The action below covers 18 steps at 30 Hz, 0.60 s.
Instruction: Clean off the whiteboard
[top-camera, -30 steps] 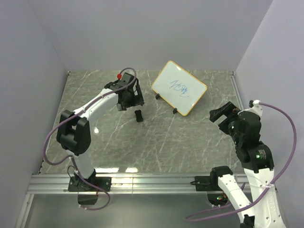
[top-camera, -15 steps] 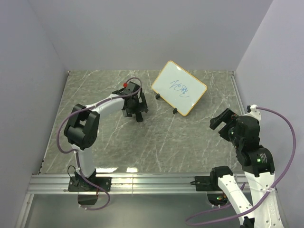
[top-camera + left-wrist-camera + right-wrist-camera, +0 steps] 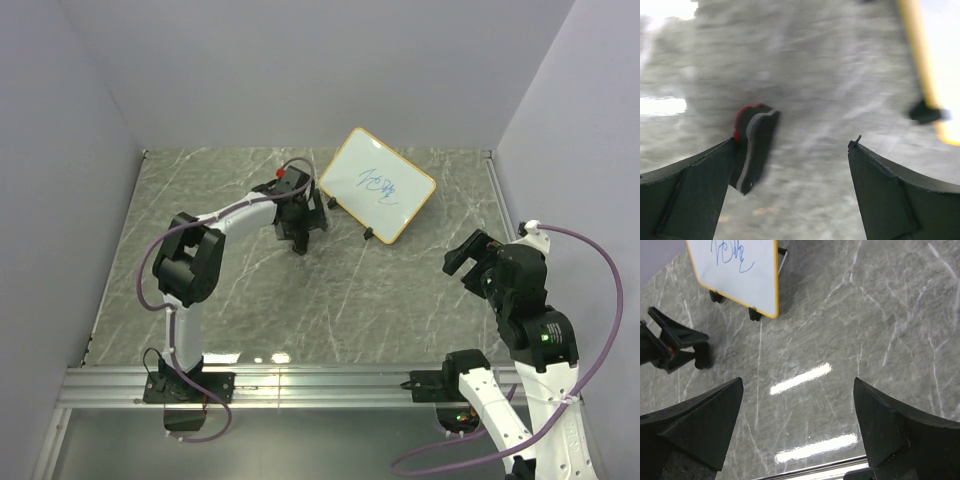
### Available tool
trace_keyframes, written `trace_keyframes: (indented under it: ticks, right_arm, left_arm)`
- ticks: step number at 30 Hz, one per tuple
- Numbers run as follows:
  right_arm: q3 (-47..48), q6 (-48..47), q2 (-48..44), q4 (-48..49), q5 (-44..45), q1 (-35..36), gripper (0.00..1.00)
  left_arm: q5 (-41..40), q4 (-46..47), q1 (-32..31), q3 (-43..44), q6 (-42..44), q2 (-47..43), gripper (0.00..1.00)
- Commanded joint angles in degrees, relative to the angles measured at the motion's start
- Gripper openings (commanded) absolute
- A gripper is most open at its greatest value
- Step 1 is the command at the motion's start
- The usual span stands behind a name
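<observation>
The whiteboard (image 3: 378, 185) stands tilted on small black feet at the back of the table, yellow-framed, with blue handwriting on it (image 3: 735, 262). Its yellow edge (image 3: 919, 60) shows at the right of the blurred left wrist view. My left gripper (image 3: 300, 228) is low over the table just left of the board, open. A small red-and-black eraser (image 3: 755, 147) stands close against its left finger (image 3: 700, 190), not clamped. My right gripper (image 3: 468, 255) hovers open and empty at the right, well in front of the board (image 3: 798, 382).
Grey marble tabletop (image 3: 330, 300) with pale walls on three sides. A metal rail (image 3: 320, 380) runs along the near edge by the arm bases. The left gripper (image 3: 670, 347) shows as a dark shape at the left of the right wrist view.
The left arm has swung right toward the whiteboard and come down over the eraser, jaws still open. The right gripper drew back slightly, then held still.
</observation>
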Motion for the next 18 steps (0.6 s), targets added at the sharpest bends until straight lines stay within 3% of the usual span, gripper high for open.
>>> trace_keyframes:
  ticks: [1, 5, 8, 14, 18]
  right_arm:
    - [-0.4, -1.4, -0.1, 0.5, 0.7, 0.3, 0.97]
    - [-1.9, -1.0, -0.5, 1.6, 0.5, 0.4, 0.98]
    - [-2.7, -0.7, -0.4, 2.3, -0.2, 0.4, 0.97]
    - [-3.7, -0.3, -0.6, 2.8, -0.8, 0.5, 0.97]
    - [-4.6, -0.4, -1.6, 2.7, -1.5, 0.7, 0.98]
  left_arm:
    - [2.3, -2.4, -2.8, 8.3, -2.8, -3.0, 0.99]
    - [7.7, 0.9, -6.3, 14.6, -5.0, -7.7, 1.0]
    - [6.1, -2.6, -9.0, 18.5, -3.7, -6.8, 0.99]
    - [1.3, -5.5, -6.6, 11.2, 0.0, -9.2, 1.0]
    - [0.3, -8.3, -5.9, 11.0, 10.0, -5.3, 0.99]
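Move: Just inside the left hand's left finger, the eraser lies about 3 cm left of the hand point, 2 cm back and 3 cm below, dark face up with red showing along its left edge. The whiteboard's middle is some 12 cm ahead and 18 cm right; its nearer black clip is roughly 7 cm ahead and 6 cm right, the other 15 cm right and level. From the right hand, the eraser is around 17 cm ahead, 33 cm left and 23 cm below. Flicking the eraser over with its left finger, which is already against the eraser's left side, the left hand sweeps right and steeply up, about 11 cm across and 16 cm high, and comes free. The wrist rolls left side down and the fingers tip up, both partly easing as the hand swings back some 4 cm left and 3 cm down, gripper still wide open. ##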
